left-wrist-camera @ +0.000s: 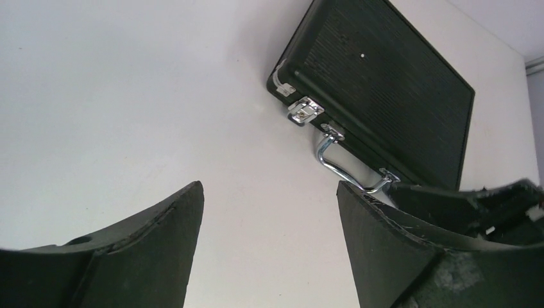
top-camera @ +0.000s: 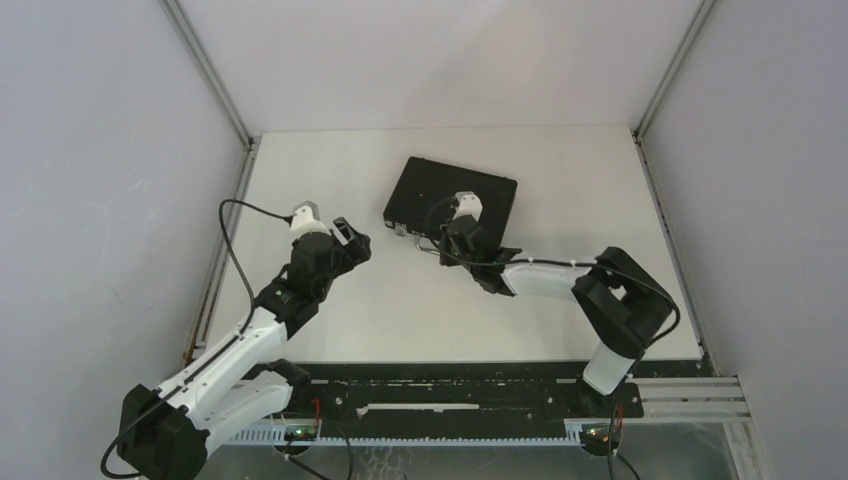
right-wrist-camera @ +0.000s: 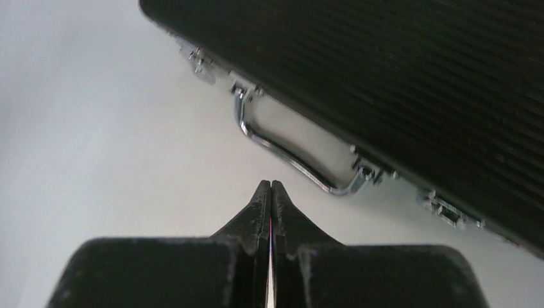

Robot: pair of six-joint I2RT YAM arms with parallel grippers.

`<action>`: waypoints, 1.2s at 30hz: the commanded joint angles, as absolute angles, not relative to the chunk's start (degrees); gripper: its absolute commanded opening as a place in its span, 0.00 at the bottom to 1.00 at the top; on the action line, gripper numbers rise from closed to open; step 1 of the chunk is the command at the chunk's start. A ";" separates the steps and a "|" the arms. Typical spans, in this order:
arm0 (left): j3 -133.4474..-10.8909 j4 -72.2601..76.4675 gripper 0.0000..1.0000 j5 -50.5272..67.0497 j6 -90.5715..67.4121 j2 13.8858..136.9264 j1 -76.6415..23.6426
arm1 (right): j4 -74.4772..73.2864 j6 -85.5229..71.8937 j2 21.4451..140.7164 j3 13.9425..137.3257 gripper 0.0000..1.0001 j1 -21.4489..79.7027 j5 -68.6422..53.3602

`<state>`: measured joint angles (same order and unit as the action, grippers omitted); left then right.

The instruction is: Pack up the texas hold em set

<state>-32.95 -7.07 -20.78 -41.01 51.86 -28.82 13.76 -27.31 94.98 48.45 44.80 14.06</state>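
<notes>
The texas hold em set shows as a small black briefcase [top-camera: 455,190], closed and lying flat at the back middle of the table. Its silver handle [top-camera: 429,245] and latches face the arms. My right gripper [right-wrist-camera: 271,184] is shut with nothing in it, its tips just short of the handle [right-wrist-camera: 282,154] and not touching it. In the top view the right gripper [top-camera: 445,243] sits at the case's front edge. My left gripper [top-camera: 355,238] hovers left of the case, open and empty. In its own view the left gripper [left-wrist-camera: 269,186] faces the briefcase [left-wrist-camera: 385,83] and its handle [left-wrist-camera: 332,159].
The white table [top-camera: 560,300] has raised rails on its left and right sides and grey walls behind. The right arm's forearm [top-camera: 545,275] stretches across the table in front of the case. A black rail [top-camera: 450,395] runs along the near edge.
</notes>
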 commanded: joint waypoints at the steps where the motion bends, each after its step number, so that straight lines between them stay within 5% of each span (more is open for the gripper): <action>1: -30.94 -7.19 0.80 -23.14 -39.20 50.28 -29.09 | 6.94 -26.34 100.42 57.10 0.00 44.91 22.14; 9: -29.28 -5.85 0.80 -22.80 -39.12 51.77 -29.09 | -9.60 -28.04 110.21 67.28 0.00 44.03 29.88; 20: -29.99 -4.09 0.80 -19.89 -38.85 56.17 -29.09 | -22.81 -38.80 109.42 66.19 0.00 39.12 38.59; 36: -29.83 -3.16 0.79 -17.82 -36.91 56.94 -29.02 | -10.87 -30.33 92.92 57.07 0.00 40.52 33.78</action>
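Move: The case's handle lies roughly 3 cm ahead of the right hand, 1 cm to its left and 6 cm below. From this hand the case's middle is some 13 cm ahead and 2 cm right; the left latch is about 6 cm ahead and 8 cm left, the right latch 3 cm ahead and 7 cm right, all about 5 cm below. For the left hand the handle is about 6 cm ahead, 17 cm right and 14 cm below. Keep the right fingers shut and bring them forward about 4 cm and down nearly 6, drifting right, into the handle. Then drag its right leg some 9 cm to the right, turning the hand clockwise to nearly 30 degrees, and finish easing back and up a little. Sink the open left gripper about 5 cm, clear of the case. ##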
